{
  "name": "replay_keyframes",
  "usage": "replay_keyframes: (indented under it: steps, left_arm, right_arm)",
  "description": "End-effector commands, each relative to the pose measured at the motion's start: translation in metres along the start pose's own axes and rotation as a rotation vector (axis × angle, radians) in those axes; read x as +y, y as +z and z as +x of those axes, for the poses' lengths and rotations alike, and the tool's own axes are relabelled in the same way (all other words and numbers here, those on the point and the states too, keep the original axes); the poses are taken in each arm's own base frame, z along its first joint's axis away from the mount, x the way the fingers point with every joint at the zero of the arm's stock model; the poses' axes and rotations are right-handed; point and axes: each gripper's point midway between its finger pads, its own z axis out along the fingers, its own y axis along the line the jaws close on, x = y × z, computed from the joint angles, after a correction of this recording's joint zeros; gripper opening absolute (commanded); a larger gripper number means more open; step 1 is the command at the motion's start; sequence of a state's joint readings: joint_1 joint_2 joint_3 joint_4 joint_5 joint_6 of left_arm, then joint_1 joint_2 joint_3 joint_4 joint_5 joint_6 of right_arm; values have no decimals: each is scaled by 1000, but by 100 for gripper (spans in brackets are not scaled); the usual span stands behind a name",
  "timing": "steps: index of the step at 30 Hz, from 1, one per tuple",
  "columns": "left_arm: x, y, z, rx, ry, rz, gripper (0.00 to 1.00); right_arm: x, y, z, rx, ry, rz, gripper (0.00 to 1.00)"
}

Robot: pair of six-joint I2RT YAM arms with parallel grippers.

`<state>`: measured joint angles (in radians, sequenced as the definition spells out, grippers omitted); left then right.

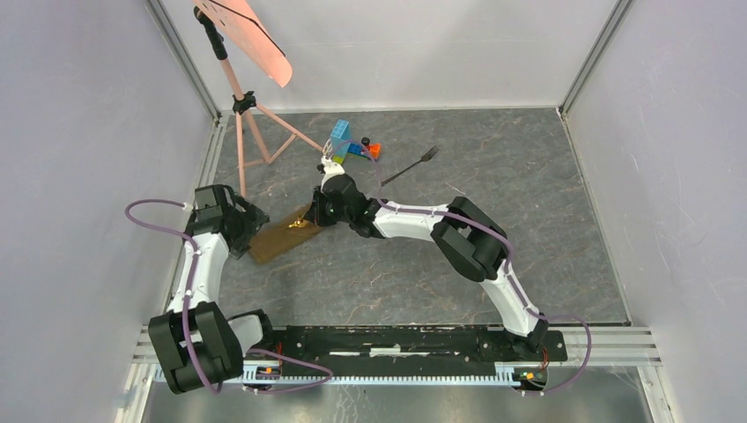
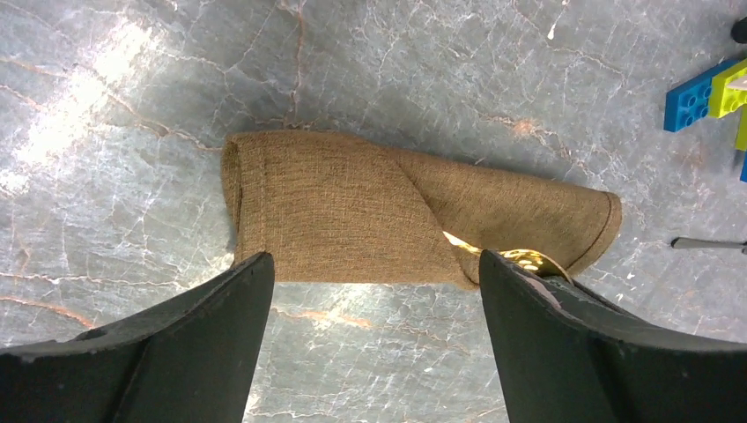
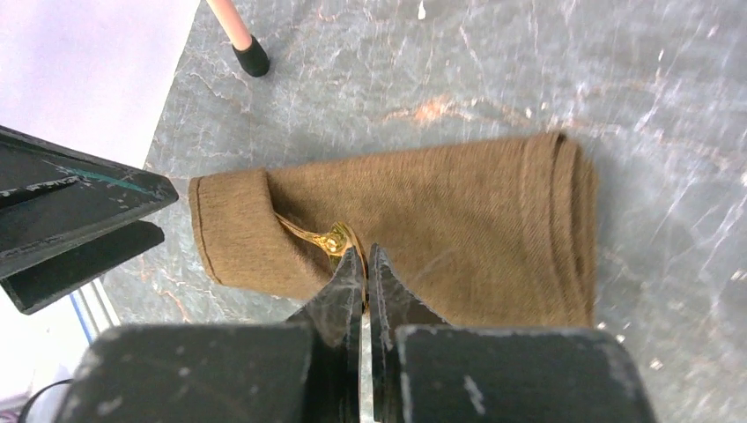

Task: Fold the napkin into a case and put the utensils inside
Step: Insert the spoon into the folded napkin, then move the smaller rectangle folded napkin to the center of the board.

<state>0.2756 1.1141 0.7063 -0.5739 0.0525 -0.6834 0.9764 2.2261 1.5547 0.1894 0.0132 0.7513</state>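
The brown napkin (image 1: 275,240) (image 2: 352,207) (image 3: 458,220) lies folded into a case on the grey table. A gold spoon (image 1: 300,223) (image 2: 521,258) (image 3: 333,236) pokes its handle under the diagonal flap. My right gripper (image 1: 314,211) (image 3: 365,257) is shut on the spoon's bowl end, right above the napkin. My left gripper (image 1: 253,222) (image 2: 374,264) stands open at the napkin's long edge, with that edge in view between its fingers (image 3: 79,198). The dark fork (image 1: 410,165) (image 2: 709,245) lies apart on the table behind the right arm.
Colourful toy blocks (image 1: 351,145) (image 2: 705,92) sit at the back middle, near the fork. A pink tripod stand (image 1: 251,132) with a paddle stands back left, one foot (image 3: 249,55) close to the napkin. Walls enclose the table on three sides.
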Motion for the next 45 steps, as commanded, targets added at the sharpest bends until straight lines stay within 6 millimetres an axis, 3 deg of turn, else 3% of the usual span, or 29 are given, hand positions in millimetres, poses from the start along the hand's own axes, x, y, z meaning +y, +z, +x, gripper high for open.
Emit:
replay_keyframes:
  steps: [1,9,20,25,29,32,36,40,45]
  left_arm:
    - [3,4,-8,-2,30,-36,93]
    - [13,5,-27,-83,80,-100,95]
    - [10,-1,-32,-131,119,-65,95]
    - [10,-1,-28,-129,127,-50,95]
    - [7,-4,-29,-143,145,-31,95]
    - [1,-6,-28,-147,158,-2,95]
    - [-6,-11,-29,-169,191,21,95]
    - [-17,-19,-30,-195,222,62,95]
    - [-34,-24,-27,-201,268,133,95]
  right_arm:
    - [19,9,-27,-32,-143,-148,2]
    - [27,23,-29,-20,-235,-201,7]
    - [39,46,-27,-17,-296,-278,16]
    - [38,53,-34,-28,-343,-264,34]
    - [40,35,-55,-42,-383,-202,54]
    - [40,10,-77,-76,-442,-142,66]
    - [26,-19,-90,-85,-483,-76,73]
    - [0,-36,-79,-63,-419,-76,76]
    - [-22,-30,-53,-13,-358,-98,71]
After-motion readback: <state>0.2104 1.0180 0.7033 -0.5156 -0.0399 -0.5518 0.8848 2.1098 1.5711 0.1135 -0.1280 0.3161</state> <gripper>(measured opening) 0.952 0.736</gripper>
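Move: The right hand still pinches the spoon by its bowl; the mouth of the napkin pocket, where the handle already goes in, lies about 6 cm to its left, 3 cm nearer the base and 5 cm below. The toy blocks stand about 16 cm ahead and 9 cm to this hand's right; the tripod foot is roughly level with it, some 17 cm to its left. From the left hand, the pocket mouth is about 8 cm right, 3 cm ahead and 6 cm below. Still on the spoon's bowl at the start, the right fingers part slightly as the hand goes left about 5 cm and forward 3 cm towards the pocket, turning counter-clockwise and tipping up; then they open wide, let go, and draw back right nearly 9 cm while rising 5 cm. The left hand, fingers staying open, dips and shifts left a little, then rises clear of the napkin. ##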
